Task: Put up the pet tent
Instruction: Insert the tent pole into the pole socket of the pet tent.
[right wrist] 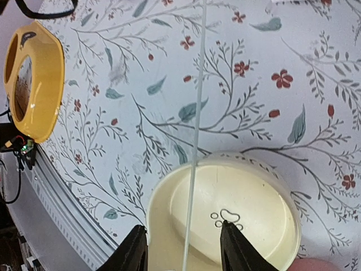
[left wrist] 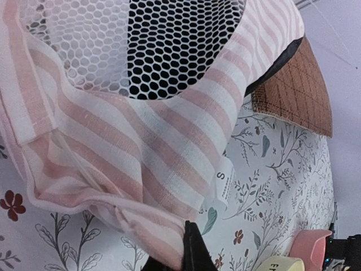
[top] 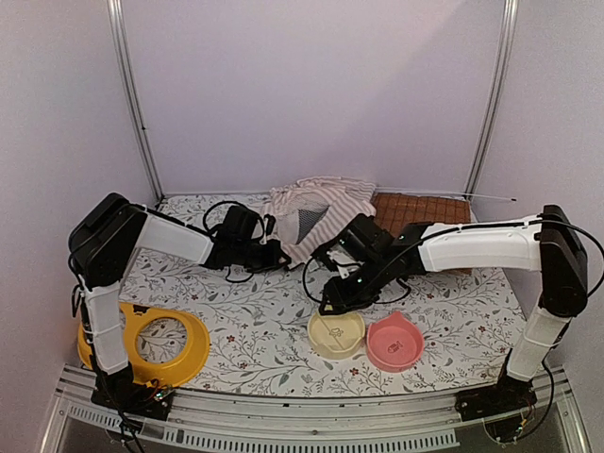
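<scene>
The pet tent [top: 316, 212] lies crumpled at the back middle of the table, pink-and-white striped fabric with a white mesh panel [left wrist: 152, 39]. My left gripper [top: 274, 255] reaches it from the left and is shut on the striped lower hem [left wrist: 194, 248]. My right gripper [top: 330, 300] hangs open in front of the tent, over the cream bowl. A thin clear pole [right wrist: 197, 113] runs lengthwise between its fingers [right wrist: 183, 226] and touches neither one. Another thin pole [top: 491, 197] sticks out at the back right.
A brown quilted mat [top: 420, 209] lies right of the tent, partly under it [left wrist: 296, 90]. A cream bowl [top: 340, 335] and a pink bowl [top: 394, 342] sit side by side near the front. A yellow ring-shaped dish [top: 151, 342] rests by the left arm's base.
</scene>
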Action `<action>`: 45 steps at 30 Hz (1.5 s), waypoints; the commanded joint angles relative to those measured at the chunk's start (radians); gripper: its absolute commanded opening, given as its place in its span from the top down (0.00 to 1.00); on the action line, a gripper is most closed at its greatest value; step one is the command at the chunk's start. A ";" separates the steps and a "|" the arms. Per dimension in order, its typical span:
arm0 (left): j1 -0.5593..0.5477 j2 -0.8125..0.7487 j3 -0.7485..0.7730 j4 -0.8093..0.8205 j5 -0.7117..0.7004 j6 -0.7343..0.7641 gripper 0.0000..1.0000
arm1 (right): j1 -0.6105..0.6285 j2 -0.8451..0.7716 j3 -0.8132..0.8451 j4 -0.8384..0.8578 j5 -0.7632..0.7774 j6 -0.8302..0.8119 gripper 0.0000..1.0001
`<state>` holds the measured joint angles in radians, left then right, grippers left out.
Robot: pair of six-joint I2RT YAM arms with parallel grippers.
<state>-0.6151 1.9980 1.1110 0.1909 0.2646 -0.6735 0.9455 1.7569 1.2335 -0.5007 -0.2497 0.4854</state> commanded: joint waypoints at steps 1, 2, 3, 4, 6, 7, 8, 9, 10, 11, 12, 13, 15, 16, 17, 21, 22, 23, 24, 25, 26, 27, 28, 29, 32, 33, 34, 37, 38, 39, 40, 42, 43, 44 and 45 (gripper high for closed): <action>-0.014 0.022 -0.024 0.010 0.017 0.000 1.00 | 0.028 -0.031 -0.042 -0.082 -0.049 -0.011 0.56; -0.014 0.022 -0.026 0.012 0.016 -0.001 1.00 | 0.031 -0.023 -0.050 -0.080 -0.062 -0.014 0.57; -0.014 0.021 -0.027 0.014 0.016 -0.001 1.00 | 0.036 -0.014 -0.050 -0.081 -0.068 -0.017 0.57; -0.014 0.021 -0.029 0.015 0.017 -0.003 1.00 | 0.040 -0.005 -0.051 -0.081 -0.075 -0.021 0.58; -0.014 0.019 -0.032 0.015 0.017 -0.002 1.00 | 0.044 0.013 -0.046 -0.084 -0.084 -0.030 0.59; -0.014 0.017 -0.034 0.015 0.017 -0.002 1.00 | 0.045 0.021 -0.045 -0.087 -0.089 -0.033 0.60; -0.014 0.015 -0.034 0.014 0.017 -0.002 1.00 | 0.045 0.028 -0.044 -0.090 -0.091 -0.035 0.60; -0.014 0.013 -0.035 0.013 0.017 0.000 1.00 | 0.045 0.031 -0.045 -0.091 -0.092 -0.039 0.61; -0.014 0.012 -0.036 0.013 0.015 -0.001 1.00 | 0.045 0.031 -0.047 -0.091 -0.090 -0.042 0.61; -0.014 0.010 -0.036 0.013 0.016 0.001 1.00 | 0.045 0.032 -0.050 -0.091 -0.089 -0.043 0.61; -0.014 0.011 -0.036 0.014 0.017 0.002 1.00 | 0.044 0.036 -0.049 -0.091 -0.091 -0.046 0.61; -0.013 0.012 -0.035 0.015 0.017 0.002 1.00 | 0.046 0.042 -0.048 -0.091 -0.092 -0.048 0.61; -0.014 0.011 -0.035 0.016 0.018 0.000 1.00 | 0.046 0.057 -0.044 -0.090 -0.092 -0.052 0.62; -0.014 0.012 -0.037 0.019 0.018 -0.001 1.00 | 0.046 0.066 -0.037 -0.088 -0.094 -0.055 0.62; -0.014 0.011 -0.037 0.019 0.018 0.000 1.00 | 0.045 0.074 -0.032 -0.084 -0.094 -0.057 0.62; -0.014 0.007 -0.041 0.018 0.020 0.002 1.00 | 0.045 0.112 0.012 -0.080 -0.092 -0.062 0.65; -0.014 0.006 -0.043 0.017 0.020 0.003 1.00 | 0.044 0.118 0.019 -0.081 -0.090 -0.063 0.66; -0.014 0.003 -0.043 0.018 0.022 0.003 1.00 | 0.044 0.121 0.022 -0.079 -0.089 -0.065 0.67; -0.015 0.003 -0.044 0.018 0.021 0.005 1.00 | 0.041 0.123 0.024 -0.078 -0.089 -0.065 0.69; -0.014 0.000 -0.045 0.018 0.021 0.006 1.00 | 0.039 0.124 0.025 -0.076 -0.091 -0.065 0.73; -0.014 -0.001 -0.047 0.016 0.021 0.007 1.00 | 0.034 0.124 0.026 -0.075 -0.092 -0.064 0.75; -0.014 -0.002 -0.050 0.017 0.019 0.009 1.00 | 0.030 0.123 0.026 -0.074 -0.094 -0.063 0.76; -0.014 -0.005 -0.052 0.018 0.020 0.010 1.00 | 0.026 0.123 0.026 -0.075 -0.099 -0.063 0.78; -0.014 -0.007 -0.055 0.019 0.020 0.011 1.00 | 0.023 0.123 0.029 -0.076 -0.103 -0.065 0.80; -0.014 -0.011 -0.061 0.019 0.019 0.013 1.00 | 0.022 0.130 0.042 -0.079 -0.123 -0.075 0.88; -0.014 -0.013 -0.062 0.019 0.018 0.014 1.00 | 0.021 0.134 0.045 -0.082 -0.129 -0.079 0.90; -0.014 -0.015 -0.064 0.018 0.018 0.015 1.00 | 0.022 0.138 0.048 -0.084 -0.132 -0.081 0.93; -0.014 -0.021 -0.067 0.020 0.019 0.020 1.00 | 0.022 0.141 0.051 -0.090 -0.142 -0.090 1.00; -0.015 -0.022 -0.068 0.021 0.019 0.022 1.00 | 0.021 0.139 0.050 -0.087 -0.149 -0.090 1.00; -0.016 -0.021 -0.071 0.023 0.020 0.026 1.00 | 0.020 0.134 0.047 -0.076 -0.164 -0.090 1.00; -0.018 -0.059 -0.075 0.027 0.022 0.031 1.00 | 0.018 0.124 0.044 -0.058 -0.183 -0.089 1.00; -0.026 -0.091 -0.085 0.031 0.015 0.041 1.00 | 0.013 0.099 0.031 -0.006 -0.222 -0.076 1.00; -0.030 -0.112 -0.094 0.039 0.015 0.049 1.00 | 0.010 0.084 0.024 0.025 -0.241 -0.071 1.00; -0.037 -0.136 -0.103 0.044 0.013 0.057 1.00 | 0.007 0.068 0.018 0.054 -0.259 -0.058 1.00; -0.044 -0.165 -0.113 0.046 0.004 0.066 1.00 | -0.001 0.057 0.012 0.092 -0.290 -0.048 1.00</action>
<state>-0.6170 1.9369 1.0325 0.2413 0.2611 -0.6533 0.9600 1.8786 1.2522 -0.5755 -0.4236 0.4294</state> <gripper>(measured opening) 0.021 0.019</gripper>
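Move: Behind and beneath the half-open right fingers, some 4 cm back and 4 cm down, runs the stretch of tent pole to be gripped. From the left hand that stretch lies about 19 cm back, 9 cm right and about level. From the right hand, the cream bowl sits about 3 cm back, 2 cm right and 8 cm below, and the pink bowl about 6 cm back, 14 cm right, equally low. Drawing back and sinking about 5 cm each way over the cream bowl, the right hand follows the pole away from the tent, easing forward about 1 cm at the end. Its wrist tilts some 15 degrees as the half-open fingers shut and pinch the thin rod. The left hand stays almost in place, still pinching the tent's striped corner. ##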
